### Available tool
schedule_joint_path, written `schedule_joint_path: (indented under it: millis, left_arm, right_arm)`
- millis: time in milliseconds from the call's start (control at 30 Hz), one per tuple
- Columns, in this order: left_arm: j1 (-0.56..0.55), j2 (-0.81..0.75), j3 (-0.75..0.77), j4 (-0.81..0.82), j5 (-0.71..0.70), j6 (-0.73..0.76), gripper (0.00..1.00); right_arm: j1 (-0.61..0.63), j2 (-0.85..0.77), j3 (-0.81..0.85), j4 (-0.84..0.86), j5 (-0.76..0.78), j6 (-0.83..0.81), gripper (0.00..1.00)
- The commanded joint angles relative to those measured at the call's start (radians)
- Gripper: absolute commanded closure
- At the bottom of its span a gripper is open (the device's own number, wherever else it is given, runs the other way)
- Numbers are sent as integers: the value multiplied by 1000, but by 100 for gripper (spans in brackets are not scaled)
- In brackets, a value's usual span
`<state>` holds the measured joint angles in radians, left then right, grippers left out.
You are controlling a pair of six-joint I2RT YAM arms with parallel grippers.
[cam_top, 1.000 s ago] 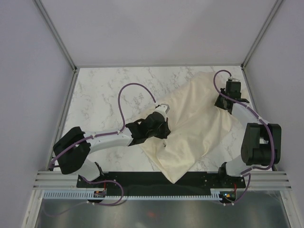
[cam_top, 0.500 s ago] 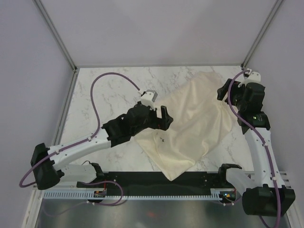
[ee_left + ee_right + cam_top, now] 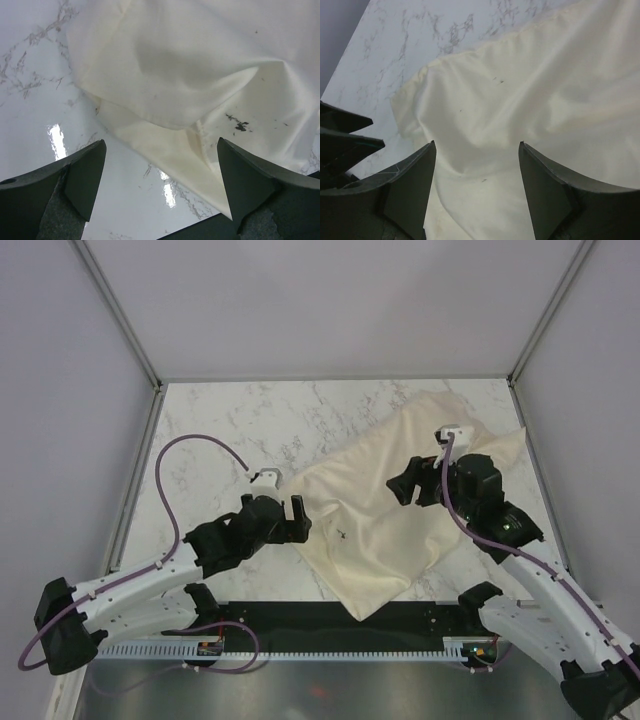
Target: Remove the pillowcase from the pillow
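Note:
The pale cream pillowcase [image 3: 365,545] lies slack and diagonal on the marble table, from the far right corner down to the near edge. A small dark mark [image 3: 341,534] shows on it. In the left wrist view the pillowcase [image 3: 200,65] is folded, with a creamier seamed layer [image 3: 150,145] under the fold; I cannot tell whether that is the pillow. My left gripper [image 3: 297,517] hovers open at the cloth's left edge, holding nothing. My right gripper [image 3: 403,480] hangs open above the middle of the cloth, over the pillowcase [image 3: 520,100], empty.
The marble table [image 3: 230,430] is ringed by pale enclosure walls with metal posts [image 3: 120,320]. A black strip [image 3: 280,615] runs along the near edge, and the cloth's near corner overhangs it. Purple cables [image 3: 200,440] loop above both arms.
Both grippers went from shut to open and let go of the cloth. The left arm drew back toward the near left. The right arm swung from the far right corner to over the cloth's middle.

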<state>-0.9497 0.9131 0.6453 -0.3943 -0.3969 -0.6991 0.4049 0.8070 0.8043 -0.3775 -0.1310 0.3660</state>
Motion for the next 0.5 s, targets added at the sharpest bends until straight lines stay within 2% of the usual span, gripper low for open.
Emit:
schedule_joint_path:
  millis: [0, 133, 300, 467]
  left_arm:
    - [3, -23, -22, 8, -46, -86, 0]
    - [3, -31, -50, 14, -53, -105, 0]
    - [3, -54, -87, 14, -42, -129, 0]
    - [3, -80, -108, 14, -31, -134, 0]
  right_arm:
    - [182, -6, -13, 28, 166, 74, 25]
    - [394, 6, -43, 40, 315, 134, 26]
    - [679, 104, -71, 63, 528, 209, 26]
    - [742, 220, -93, 91, 617, 241, 26]
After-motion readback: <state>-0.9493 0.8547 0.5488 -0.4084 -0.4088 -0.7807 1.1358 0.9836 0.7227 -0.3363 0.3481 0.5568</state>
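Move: The stained fold of the pillowcase lies roughly 19 cm to the right hand's left, about 5 cm back and some 17 cm below. From the left hand, that fold is level ahead, about 15 cm to its right and 7 cm below. The cloth's left corner stands around 14 cm farther out than the fold and 15 cm left of it; the pillowcase's loose tip lies some 23 cm back towards the bases from the fold and 3 cm right of it. Towards the stained fold, touching nothing yet, the right hand sweeps about 11 cm left and 9 cm back over the cloth, sinking about 8 cm, mostly late on. Its open fingers keep their gap while the wrist turns some 10 degrees counter-clockwise and rolls its left side down. The empty left hand, still wide open, eases about 3 cm down and slightly left and back. ##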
